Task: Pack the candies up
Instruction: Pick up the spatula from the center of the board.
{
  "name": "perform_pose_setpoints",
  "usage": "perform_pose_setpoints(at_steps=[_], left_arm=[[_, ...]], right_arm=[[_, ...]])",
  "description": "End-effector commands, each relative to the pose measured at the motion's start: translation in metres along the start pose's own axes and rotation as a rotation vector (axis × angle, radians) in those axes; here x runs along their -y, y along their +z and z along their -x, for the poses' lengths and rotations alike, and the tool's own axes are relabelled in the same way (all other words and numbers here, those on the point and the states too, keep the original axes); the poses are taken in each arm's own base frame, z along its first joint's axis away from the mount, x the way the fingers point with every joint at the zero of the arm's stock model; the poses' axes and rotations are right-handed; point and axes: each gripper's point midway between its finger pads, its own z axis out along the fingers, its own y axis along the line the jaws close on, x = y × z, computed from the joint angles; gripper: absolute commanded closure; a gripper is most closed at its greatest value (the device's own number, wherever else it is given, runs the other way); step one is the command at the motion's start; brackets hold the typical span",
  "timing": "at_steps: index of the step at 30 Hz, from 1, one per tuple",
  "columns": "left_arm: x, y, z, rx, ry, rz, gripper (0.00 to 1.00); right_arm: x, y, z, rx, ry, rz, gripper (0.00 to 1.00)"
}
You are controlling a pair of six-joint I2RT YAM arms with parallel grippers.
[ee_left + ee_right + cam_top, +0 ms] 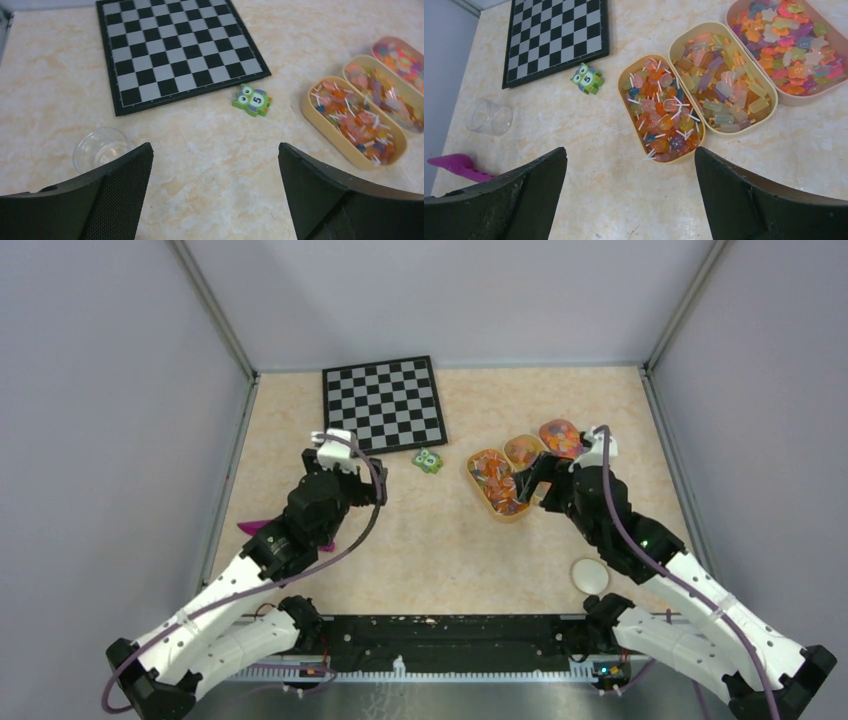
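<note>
The candies (663, 111) fill three oval trays at the right of the table. Lollipop pieces lie in the nearest yellow tray (621, 91), pale jelly pieces in the middle tray (773, 102), and star-shaped pieces in the pink tray (793, 100). My right gripper (630, 150) hovers open over the right edge of the nearest tray (495, 483), with bare table between its fingers. My left gripper (214, 148) is open over bare table at the left. A clear cup (100, 147) stands just beyond its left finger. A magenta scoop (262, 527) lies partly under the left arm.
A chessboard (383, 402) lies at the back of the table. A small green owl block (428, 461) sits in front of it. A white round lid (590, 575) rests beside the right arm's base. Grey walls close in the table on both sides and at the back.
</note>
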Motion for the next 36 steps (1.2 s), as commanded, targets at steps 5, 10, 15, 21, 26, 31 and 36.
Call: perform_pose_setpoints(at_steps=[5,10,15,21,26,31,36], left_arm=[[-0.078,0.041,-0.018,-0.199,-0.449,0.341,0.01],[-0.139,0.044,-0.050,-0.249,-0.658,0.619,0.05],[-0.185,0.034,-0.088,-0.228,-0.885,0.845,0.25],[-0.205,0.042,-0.114,-0.240,-1.031,0.894,0.31],[-0.210,0.041,-0.130,-0.274,-1.027,0.947,0.31],[-0.222,-0.014,-0.149,-0.336,-1.044,1.289,0.29],[-0.232,-0.048,-0.143,-0.266,-1.025,1.430,0.31]], right_arm=[[-0.001,-0.016,0.025,0.069,0.055,-0.003,0.04],[-0.009,-0.026,0.025,0.107,0.024,0.103,0.06],[-0.020,-0.039,0.031,0.150,0.003,0.213,0.06],[-0.023,-0.039,0.027,0.121,0.002,0.225,0.07],[-0.024,-0.033,0.018,0.082,0.006,0.214,0.07],[-0.026,-0.030,0.012,0.063,0.020,0.222,0.07],[-0.027,-0.030,0.012,0.057,0.028,0.227,0.07]])
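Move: The spatula lies on the table some 20 cm to the left hand's left, about 3 cm back and 24 cm below it. The clear cup lies about 14 cm farther out than the spatula and 7 cm to its right; the chessboard's middle is roughly 33 cm ahead of the left hand, nearly straight out. From the right hand the spatula is level ahead, nearly 60 cm left and 22 cm down. The left hand swings about 20 cm left and 16 down towards the spatula, turning counter-clockwise, tipping down, fingers partly closing. ##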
